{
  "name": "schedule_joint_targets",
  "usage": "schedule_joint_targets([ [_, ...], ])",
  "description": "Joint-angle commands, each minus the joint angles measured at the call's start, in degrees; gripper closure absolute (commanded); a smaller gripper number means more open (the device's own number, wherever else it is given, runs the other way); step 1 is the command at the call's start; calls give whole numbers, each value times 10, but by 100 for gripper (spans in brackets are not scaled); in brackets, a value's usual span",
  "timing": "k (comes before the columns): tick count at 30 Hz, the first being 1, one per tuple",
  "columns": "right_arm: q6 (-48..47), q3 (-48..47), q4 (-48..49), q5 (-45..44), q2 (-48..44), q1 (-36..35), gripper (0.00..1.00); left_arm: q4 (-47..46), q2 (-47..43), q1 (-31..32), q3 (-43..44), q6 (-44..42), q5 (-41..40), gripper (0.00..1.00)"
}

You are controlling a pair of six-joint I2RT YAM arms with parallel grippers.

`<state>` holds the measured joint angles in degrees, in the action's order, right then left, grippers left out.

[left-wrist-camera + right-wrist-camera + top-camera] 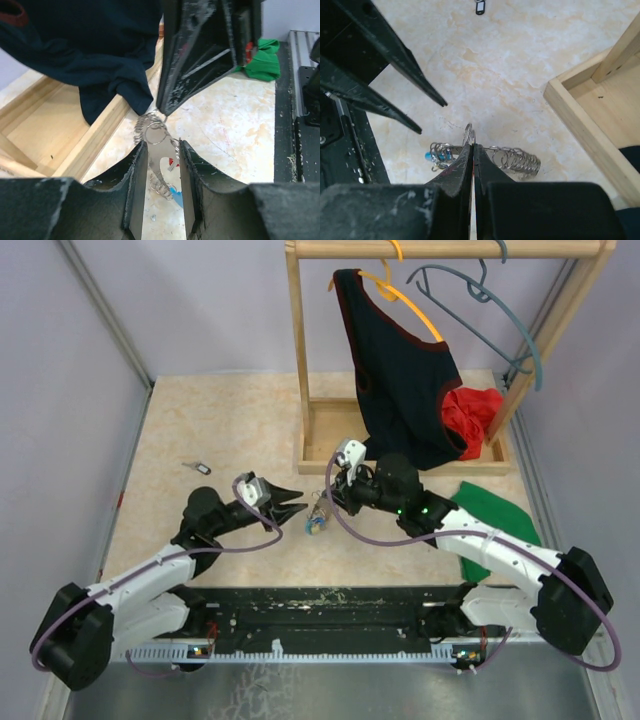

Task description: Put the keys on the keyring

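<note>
The keyring (316, 518) is held above the beige table between both arms, a flat grey and blue piece edged with small wire rings (428, 157). My right gripper (472, 146) is shut on one upright wire loop of it. In the left wrist view a red-headed key (173, 162) hangs among the rings (146, 121), just beyond my left gripper (162, 144). That gripper is open, its tips just short of the keyring and holding nothing. The right fingers (200, 55) come down onto the keyring from above. A black-headed key (201, 468) lies alone further left (479, 7).
A wooden clothes rack with a tray base (330, 430) stands behind the keyring, carrying a black vest (400, 370) on an orange hanger and a grey-blue hanger (490, 300). Red cloth (475, 415) sits in the tray. Green cloth (495, 520) lies at the right.
</note>
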<state>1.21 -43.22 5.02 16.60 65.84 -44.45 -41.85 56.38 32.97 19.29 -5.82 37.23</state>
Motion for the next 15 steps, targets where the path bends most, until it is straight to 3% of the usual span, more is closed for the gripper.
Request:
schedule_joint_targets([
  [1,-95,3,79,47,-8,1,100,-9,19,-14,11,49,-56,63],
  [15,-130,13,96,90,-2,0,100,-40,97,-58,36,134,-96,65],
])
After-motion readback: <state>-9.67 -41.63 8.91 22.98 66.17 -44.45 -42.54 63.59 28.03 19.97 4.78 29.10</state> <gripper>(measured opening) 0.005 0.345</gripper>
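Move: The last loose key, with its black tag, lies on the table roughly 28 cm left of the left hand, 14 cm ahead and some 19 cm below. The keyring held in the right fingers is much nearer, about 5 cm to the left hand's right and 2 cm ahead, near its height. The wooden tray's near left corner is about 13 cm ahead, 1 cm left. From the right hand the loose key lies about 33 cm left and 13 cm ahead, 18 cm down. The right fingers keep their pinch on the keyring, that hand drifting only about 1 cm while its wrist rolls and turns some 10 degrees counter-clockwise. The empty left hand swings away from the ring, forward about 5 cm, sinking 3 cm and easing left, towards the loose key. Its wrist turns counter-clockwise and rolls, about 15 degrees each, fingers staying open. ##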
